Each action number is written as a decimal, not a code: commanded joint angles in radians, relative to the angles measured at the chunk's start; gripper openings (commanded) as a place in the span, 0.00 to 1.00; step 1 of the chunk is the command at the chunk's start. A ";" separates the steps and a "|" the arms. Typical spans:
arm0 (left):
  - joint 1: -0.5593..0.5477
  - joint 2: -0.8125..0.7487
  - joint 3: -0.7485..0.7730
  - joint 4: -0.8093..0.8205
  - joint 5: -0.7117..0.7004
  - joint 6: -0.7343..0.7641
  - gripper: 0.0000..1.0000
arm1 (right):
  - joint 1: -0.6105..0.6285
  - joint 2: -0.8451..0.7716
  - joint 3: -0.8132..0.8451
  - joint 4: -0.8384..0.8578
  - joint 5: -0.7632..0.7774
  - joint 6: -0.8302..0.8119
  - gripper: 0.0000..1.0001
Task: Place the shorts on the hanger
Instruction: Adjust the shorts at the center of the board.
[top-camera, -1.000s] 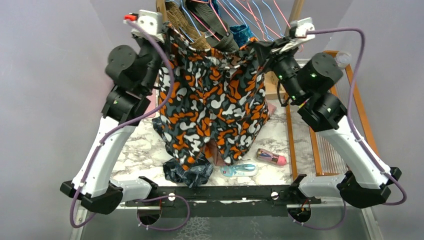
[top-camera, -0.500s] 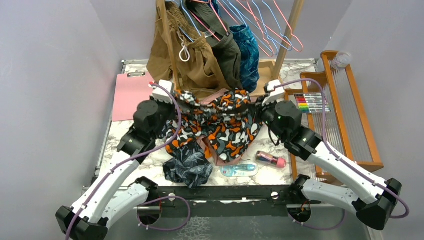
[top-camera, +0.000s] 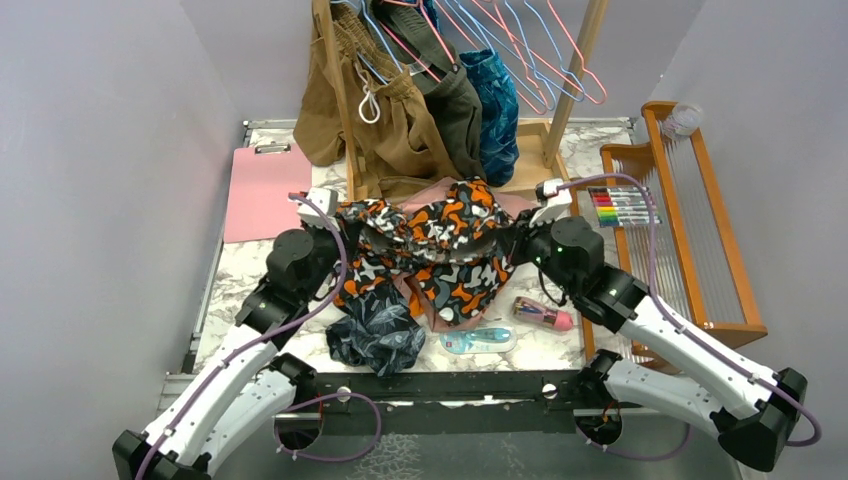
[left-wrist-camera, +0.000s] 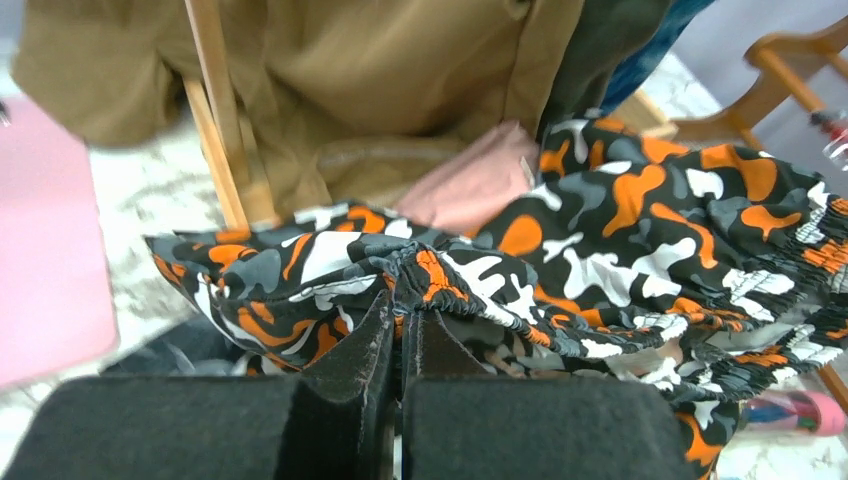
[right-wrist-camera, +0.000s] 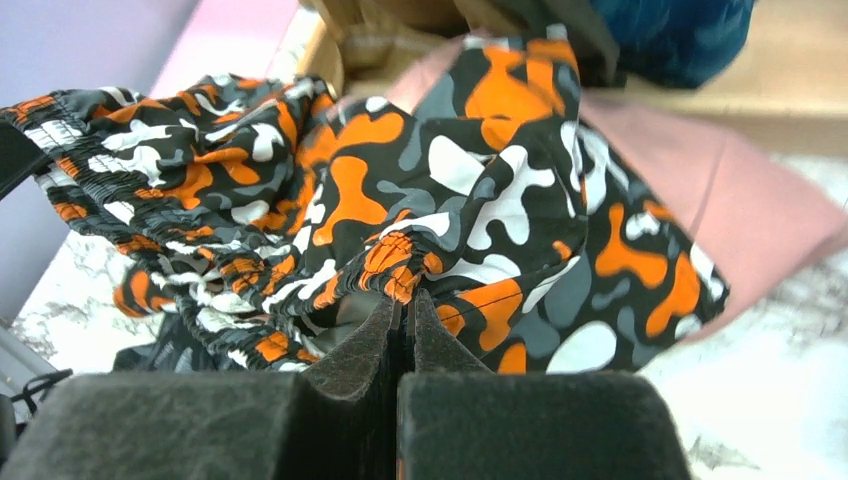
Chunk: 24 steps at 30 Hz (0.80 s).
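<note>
The shorts (top-camera: 430, 240), dark with orange, white and grey blobs, hang bunched over the table's middle. My left gripper (top-camera: 345, 215) is shut on the gathered waistband at their left end; the left wrist view shows the pinch (left-wrist-camera: 402, 300). At the right end my right gripper (top-camera: 520, 225) is shut on the waistband too, with fabric puckered at the tips (right-wrist-camera: 405, 300). The cloth sags between the two grips. A pink wire hanger (top-camera: 600, 93) hangs on the rack at the back among light-blue ones, well above and behind the shorts.
Brown shorts (top-camera: 400, 130) and other dark garments hang from the wooden rack (top-camera: 340, 100). Dusty-pink shorts (top-camera: 425, 300) lie under the camouflage pair, with navy leaf-print shorts (top-camera: 375, 335) in front. There is a pink clipboard (top-camera: 258, 190) left, a wooden frame (top-camera: 690, 200) with markers (top-camera: 620, 205) right, and a pink bottle (top-camera: 545, 317).
Both arms have come down from up by the rack but are still well above the table, carrying the shorts. The shorts hung spread out before and are now bunched.
</note>
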 joint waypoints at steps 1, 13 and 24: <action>0.004 0.051 -0.073 -0.059 -0.011 -0.159 0.00 | -0.002 0.037 -0.065 -0.087 -0.010 0.145 0.01; 0.004 0.287 0.365 -0.348 0.152 -0.206 0.00 | -0.022 0.236 0.414 -0.435 -0.016 0.248 0.01; 0.007 0.282 0.321 -0.457 0.268 -0.347 0.00 | -0.109 0.248 0.340 -0.571 -0.119 0.322 0.01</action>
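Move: Both hands already pinch the waistband of the camo shorts. The middle of the board, under the draped cloth, is about 18 cm right of the left hand, 3 cm ahead and 20 cm down; from the right hand it is about 18 cm left and 3 cm ahead. The dark garment lies some 9 cm back and 2 cm right of the left hand; the pink bottle is 12 cm right and 6 cm back of the right hand, and the blue package 5 cm left and 13 cm back. Keeping the waistband pinched, both hands flick it together: down about 9 cm towards the board with the fingertips tipping some 20 degrees downward, then sharply up about 16 cm, and just starting to sink again. During the upswing the left hand also drifts about 5 cm right, towards the right hand, rolling left side down and turning slightly clockwise, while the right hand stays nearly over its own spot. ##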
